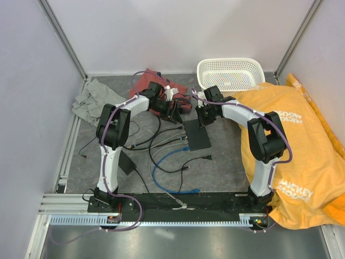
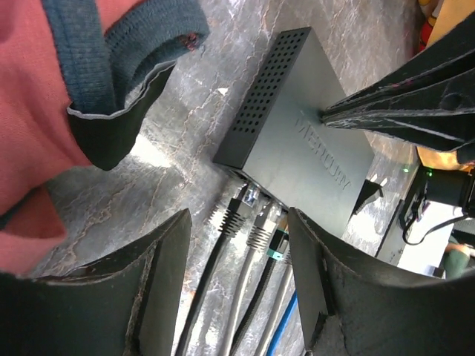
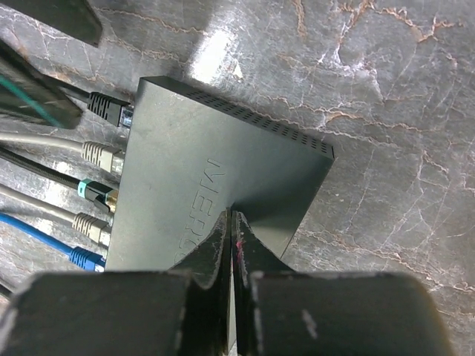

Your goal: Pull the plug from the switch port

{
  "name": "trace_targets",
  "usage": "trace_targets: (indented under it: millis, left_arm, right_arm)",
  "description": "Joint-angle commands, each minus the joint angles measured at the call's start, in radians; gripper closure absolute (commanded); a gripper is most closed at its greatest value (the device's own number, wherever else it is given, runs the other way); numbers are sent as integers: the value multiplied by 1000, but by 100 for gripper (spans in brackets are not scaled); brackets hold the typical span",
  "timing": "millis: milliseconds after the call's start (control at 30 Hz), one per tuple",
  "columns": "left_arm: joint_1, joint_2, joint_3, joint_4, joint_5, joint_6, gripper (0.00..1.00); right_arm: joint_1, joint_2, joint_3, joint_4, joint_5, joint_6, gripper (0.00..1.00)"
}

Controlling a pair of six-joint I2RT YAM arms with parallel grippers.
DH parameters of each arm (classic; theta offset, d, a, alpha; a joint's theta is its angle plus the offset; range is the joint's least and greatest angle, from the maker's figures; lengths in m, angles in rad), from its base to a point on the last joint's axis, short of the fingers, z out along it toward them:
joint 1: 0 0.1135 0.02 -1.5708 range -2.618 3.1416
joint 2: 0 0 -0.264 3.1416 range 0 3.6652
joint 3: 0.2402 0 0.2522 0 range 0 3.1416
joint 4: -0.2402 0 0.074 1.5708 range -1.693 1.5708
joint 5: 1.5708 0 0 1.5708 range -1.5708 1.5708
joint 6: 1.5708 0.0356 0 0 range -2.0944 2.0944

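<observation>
The switch (image 1: 197, 135) (image 2: 297, 141) (image 3: 223, 148) is a flat black box lying on the grey table. A row of plugs sits in its ports: a black one (image 2: 236, 215) (image 3: 107, 108), a grey one (image 2: 261, 231) (image 3: 100, 154), a black one with a teal clip (image 2: 277, 251) (image 3: 93, 193), another grey one (image 3: 89, 225) and a blue one (image 3: 85, 257). My left gripper (image 2: 237, 285) (image 1: 173, 111) is open, its fingers above the table by the nearest black plug. My right gripper (image 3: 232, 216) (image 1: 204, 120) is shut, its tips resting on the switch's top.
A white basket (image 1: 229, 73) stands at the back right, next to an orange cloth (image 1: 294, 135) on the right. A red cloth (image 1: 146, 81) (image 2: 37, 111) lies beside my left gripper, a grey cloth (image 1: 96, 100) at far left. Loose cables (image 1: 167, 162) and a small black brick (image 1: 126, 162) lie in front.
</observation>
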Motion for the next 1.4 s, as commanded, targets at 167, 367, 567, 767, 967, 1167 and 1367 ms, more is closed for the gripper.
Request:
trace_targets:
  millis: [167, 367, 567, 767, 967, 1167, 1367]
  left_arm:
    - [-12, 70, 6, -27, 34, 90, 40]
    - [-26, 99, 30, -31, 55, 69, 42]
    - [-32, 112, 12, -31, 72, 83, 46]
    - [-37, 110, 9, -31, 71, 80, 52]
    - [-43, 116, 13, -31, 67, 77, 53]
    - [-46, 119, 14, -31, 75, 83, 62]
    - [-50, 124, 21, -31, 72, 74, 69]
  right_arm:
    - [40, 50, -27, -43, 12, -29, 100]
    - [43, 51, -21, -43, 25, -29, 100]
    - [41, 45, -27, -42, 35, -29, 100]
    - [46, 48, -24, -39, 36, -28, 100]
    - [49, 47, -22, -34, 41, -31, 100]
    - [54, 40, -24, -33, 47, -32, 100]
    - [63, 42, -22, -31, 53, -34, 100]
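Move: The black plug at the far end of the switch's port side sits about 2 cm back, 2 cm to the right and 3 cm below the left hand. The first grey plug is some 2 cm nearer the base than it, and the switch's middle lies about 5 cm back and 8 cm right of the left hand. From the right hand, whose shut tips are already on the switch, its middle is 2 cm back and 1 cm left; the black plug is 2 cm forward and 6 cm left. Sinking some 2.5 cm while edging back and right about as far together, the left hand brings its fingertips down around the black plug, turns slightly clockwise, and narrows them to about half their starting gap, one on each side of the plug; a firm grip can't be seen. The right hand keeps its shut tips on the switch's top, drifting about 1 cm left. ##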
